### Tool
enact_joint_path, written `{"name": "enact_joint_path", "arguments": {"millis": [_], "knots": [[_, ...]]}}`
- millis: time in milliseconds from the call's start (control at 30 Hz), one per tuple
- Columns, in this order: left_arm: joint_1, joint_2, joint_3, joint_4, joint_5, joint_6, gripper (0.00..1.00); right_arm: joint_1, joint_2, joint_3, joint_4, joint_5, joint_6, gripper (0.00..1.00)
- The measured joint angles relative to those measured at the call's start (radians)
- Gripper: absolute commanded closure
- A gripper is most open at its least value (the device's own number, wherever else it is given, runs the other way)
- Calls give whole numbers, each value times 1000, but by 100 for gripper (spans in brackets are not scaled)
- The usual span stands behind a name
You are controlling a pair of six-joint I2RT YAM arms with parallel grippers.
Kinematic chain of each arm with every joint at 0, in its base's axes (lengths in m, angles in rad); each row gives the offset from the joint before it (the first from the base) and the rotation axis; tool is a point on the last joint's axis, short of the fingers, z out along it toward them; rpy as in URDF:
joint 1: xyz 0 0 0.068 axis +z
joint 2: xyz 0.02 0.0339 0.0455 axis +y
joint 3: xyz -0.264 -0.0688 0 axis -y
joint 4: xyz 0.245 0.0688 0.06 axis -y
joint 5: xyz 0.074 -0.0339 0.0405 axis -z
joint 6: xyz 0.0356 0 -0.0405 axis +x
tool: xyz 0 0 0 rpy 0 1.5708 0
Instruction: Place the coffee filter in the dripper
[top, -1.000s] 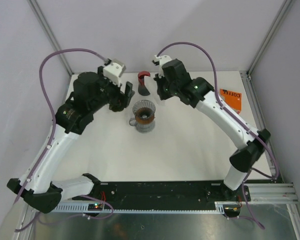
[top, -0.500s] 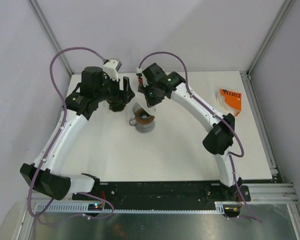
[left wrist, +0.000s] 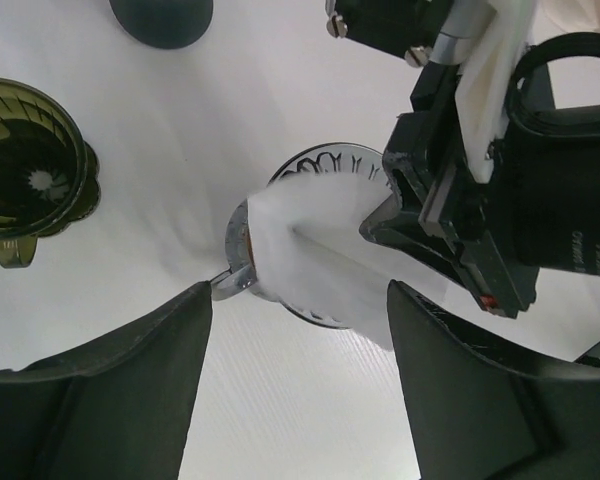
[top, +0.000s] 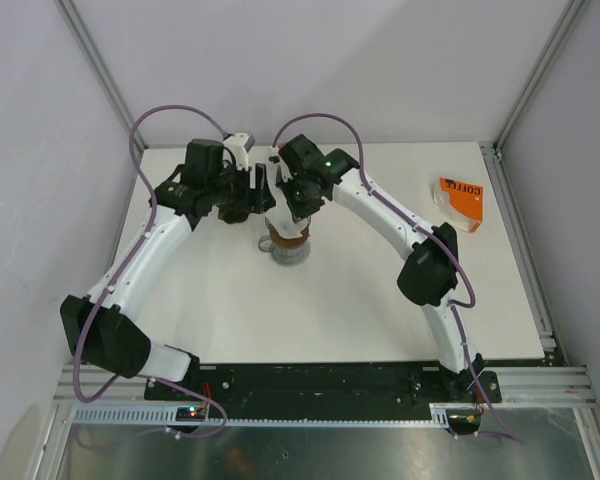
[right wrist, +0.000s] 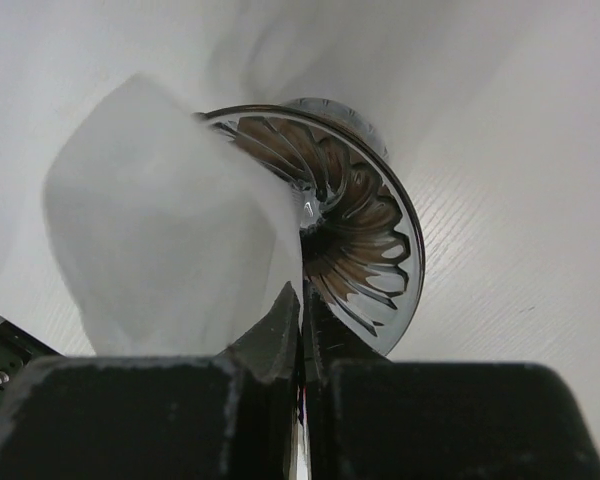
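Note:
The clear ribbed glass dripper (top: 289,246) stands at the table's back middle. The white paper coffee filter (right wrist: 170,250) lies partly inside it, with one side reaching over the rim. My right gripper (right wrist: 300,300) is shut on the filter's edge, right above the dripper (right wrist: 365,240). In the left wrist view the filter (left wrist: 310,245) covers most of the dripper (left wrist: 330,160), and the right gripper (left wrist: 380,225) pinches it from the right. My left gripper (left wrist: 300,300) hangs open just beside the dripper, nothing between its fingers (left wrist: 150,370).
A dark olive ribbed cup with a handle (left wrist: 30,160) stands left of the dripper in the left wrist view, and a dark round object (left wrist: 160,12) behind it. An orange coffee packet (top: 462,199) lies at the back right. Both arms crowd the dripper.
Both arms swung inward to the dripper. The right gripper carried the filter down onto it. The left gripper moved right, close beside the dripper, and narrowed a little.

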Motion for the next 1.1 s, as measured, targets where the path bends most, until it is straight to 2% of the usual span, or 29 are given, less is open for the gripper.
{"name": "enact_joint_path", "arguments": {"millis": [167, 433, 667, 933, 1100], "knots": [[0, 56, -2, 11, -1, 1, 32, 5, 11, 0, 11, 0, 0, 100], [1, 114, -26, 17, -3, 10, 50, 5, 12, 0, 23, 1, 0, 100], [1, 114, -38, 16, -29, 37, 70, 4, 12, -17, 51, 6, 0, 100], [1, 119, -39, 18, -35, 66, 91, 0, 0, -82, 97, 24, 1, 77], [1, 129, -44, 19, -34, 78, 99, 0, -57, -144, 141, 41, -4, 69]]}}
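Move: The coffee filter is held in the right fingers, its middle about 4 cm left of that hand and 1 cm back. From the left hand it lies some 4 cm right, level fore-and-aft and 7 cm lower. The dripper it goes into is 1 cm ahead, 3 cm left and 6 cm below the right hand. Its neighbours: the green dripper, about 9 cm farther out and 11 cm left of the filter; the red-rimmed cup, roughly 16 cm ahead and 3 cm left of the right hand. The filter's left edge is taken by the left hand, which sinks about 6 cm, easing forward 1.5 cm, then nearly halts in height while its wide-open fingers shut on the paper beside the dripper's rim, the wrist turning some 10 degrees. The right hand keeps its place within a centimetre or so, first holding the opposite side, then parting its fingers about a quarter. ##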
